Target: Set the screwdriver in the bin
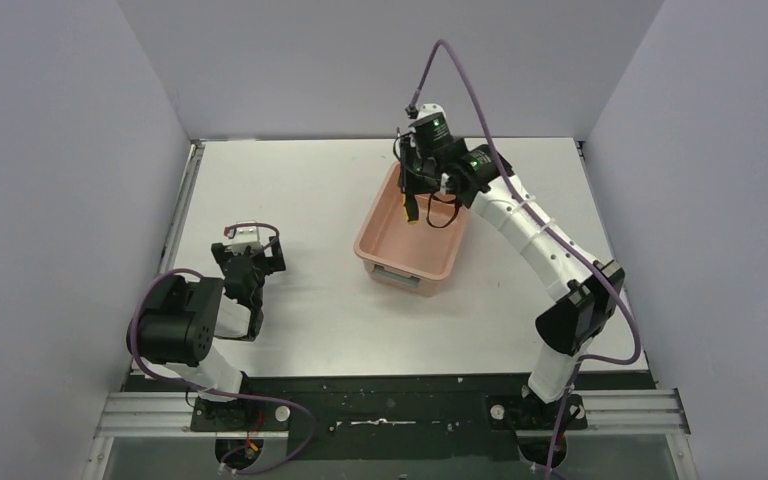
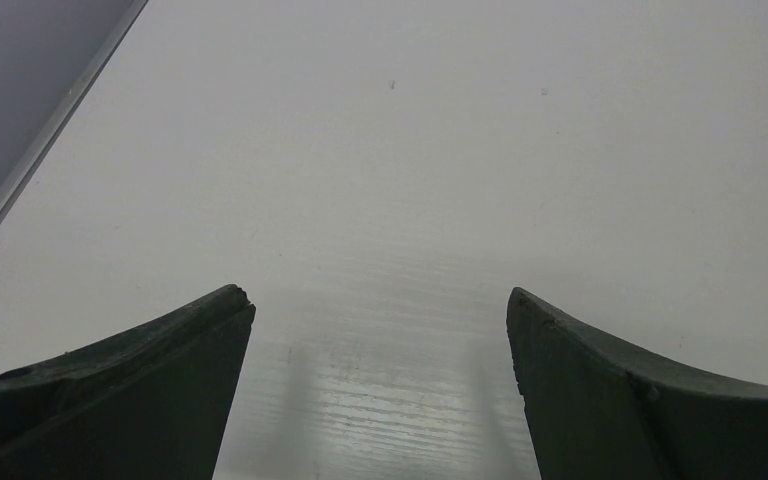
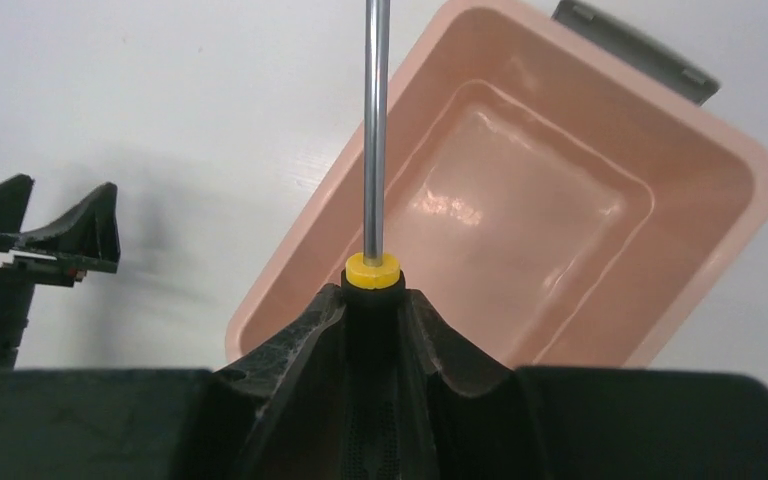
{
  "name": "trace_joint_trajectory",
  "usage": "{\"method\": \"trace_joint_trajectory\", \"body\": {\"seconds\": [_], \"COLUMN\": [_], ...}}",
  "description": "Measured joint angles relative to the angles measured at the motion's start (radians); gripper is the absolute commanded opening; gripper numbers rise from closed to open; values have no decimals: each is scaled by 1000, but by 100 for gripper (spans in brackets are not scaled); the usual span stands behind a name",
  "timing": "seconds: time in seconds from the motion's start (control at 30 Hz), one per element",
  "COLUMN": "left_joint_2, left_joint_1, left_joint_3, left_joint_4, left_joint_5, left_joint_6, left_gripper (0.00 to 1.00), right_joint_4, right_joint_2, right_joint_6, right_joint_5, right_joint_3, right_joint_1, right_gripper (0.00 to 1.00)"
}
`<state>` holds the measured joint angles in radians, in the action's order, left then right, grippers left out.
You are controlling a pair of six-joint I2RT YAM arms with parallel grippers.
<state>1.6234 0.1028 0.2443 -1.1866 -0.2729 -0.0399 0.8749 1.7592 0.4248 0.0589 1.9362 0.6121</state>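
My right gripper [image 3: 373, 297] is shut on the black handle of the screwdriver [image 3: 375, 130]. Its thin metal shaft and yellow collar stick out past the fingertips, over the near left rim of the salmon-pink bin [image 3: 735, 150]. From above, the right gripper [image 1: 415, 192] hangs over the bin's [image 1: 410, 250] far end, with the screwdriver [image 1: 411, 210] held about level. The inside of the bin shows nothing. My left gripper [image 1: 248, 258] stands open low over the bare table at the left, and nothing lies between its fingers [image 2: 195, 345].
The white table [image 1: 300, 190] has a metal rail [image 1: 185, 215] along its left edge, and grey walls stand on three sides. The left gripper [image 3: 60, 235] shows at the left of the right wrist view. A purple cable [image 1: 460, 70] loops above the right arm.
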Motion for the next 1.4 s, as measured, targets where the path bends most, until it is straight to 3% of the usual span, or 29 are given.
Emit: {"method": "trace_joint_trajectory", "body": {"seconds": [0.27, 0.5, 0.57, 0.7, 0.8, 1.1, 1.17, 1.23, 1.4], "left_joint_2": [0, 0, 0, 0, 0, 0, 0, 0, 0], "left_joint_1": [0, 0, 0, 0, 0, 0, 0, 0, 0], "left_joint_3": [0, 0, 0, 0, 0, 0, 0, 0, 0], "left_joint_4": [0, 0, 0, 0, 0, 0, 0, 0, 0], "left_joint_5": [0, 1, 1, 1, 1, 1, 1, 1, 1], "left_joint_6": [0, 0, 0, 0, 0, 0, 0, 0, 0], "left_gripper": [97, 97, 97, 97, 97, 97, 97, 97, 97], "right_joint_4": [-95, -172, -190, -229, -245, -223, -220, -225, -282], "right_joint_2": [29, 155, 191, 224, 224, 162, 108, 39, -178], "right_joint_6": [32, 45, 44, 47, 48, 18, -1, -21, -81], "right_joint_5": [15, 22, 29, 35, 45, 71, 77, 84, 96], "right_joint_3": [-272, -468, -482, -501, -511, -480, -458, -443, -440], "right_joint_1": [29, 29, 29, 22, 19, 16, 16, 14, -20], "right_gripper": [2, 8, 15, 43, 59, 66, 73, 97, 100]}}
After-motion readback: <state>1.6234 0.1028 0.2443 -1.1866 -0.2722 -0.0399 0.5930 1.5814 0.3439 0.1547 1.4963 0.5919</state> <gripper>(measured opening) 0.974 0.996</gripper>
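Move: The screwdriver is already gripped in the right hand, high over the bin. The bin's middle lies about 22 cm below that hand, some 3 cm ahead and 3 cm to its right. The bin's far handle is about 18 cm ahead and 8 cm to the right, its near handle some 12 cm back and 1 cm to the left, both about 17 cm below. From the left hand the bin is about 38 cm to the right and 5 cm ahead, at its own height. Lower the right gripper about 25 cm down into the bin, easing back some 4 cm and tipping the fingers more steeply down, with the screwdriver kept gripped by its handle. At the bottom open the fingers to let it go, then lift back up some 20 cm and slightly forward out of the bin, levelling the wrist again and opening wide. ##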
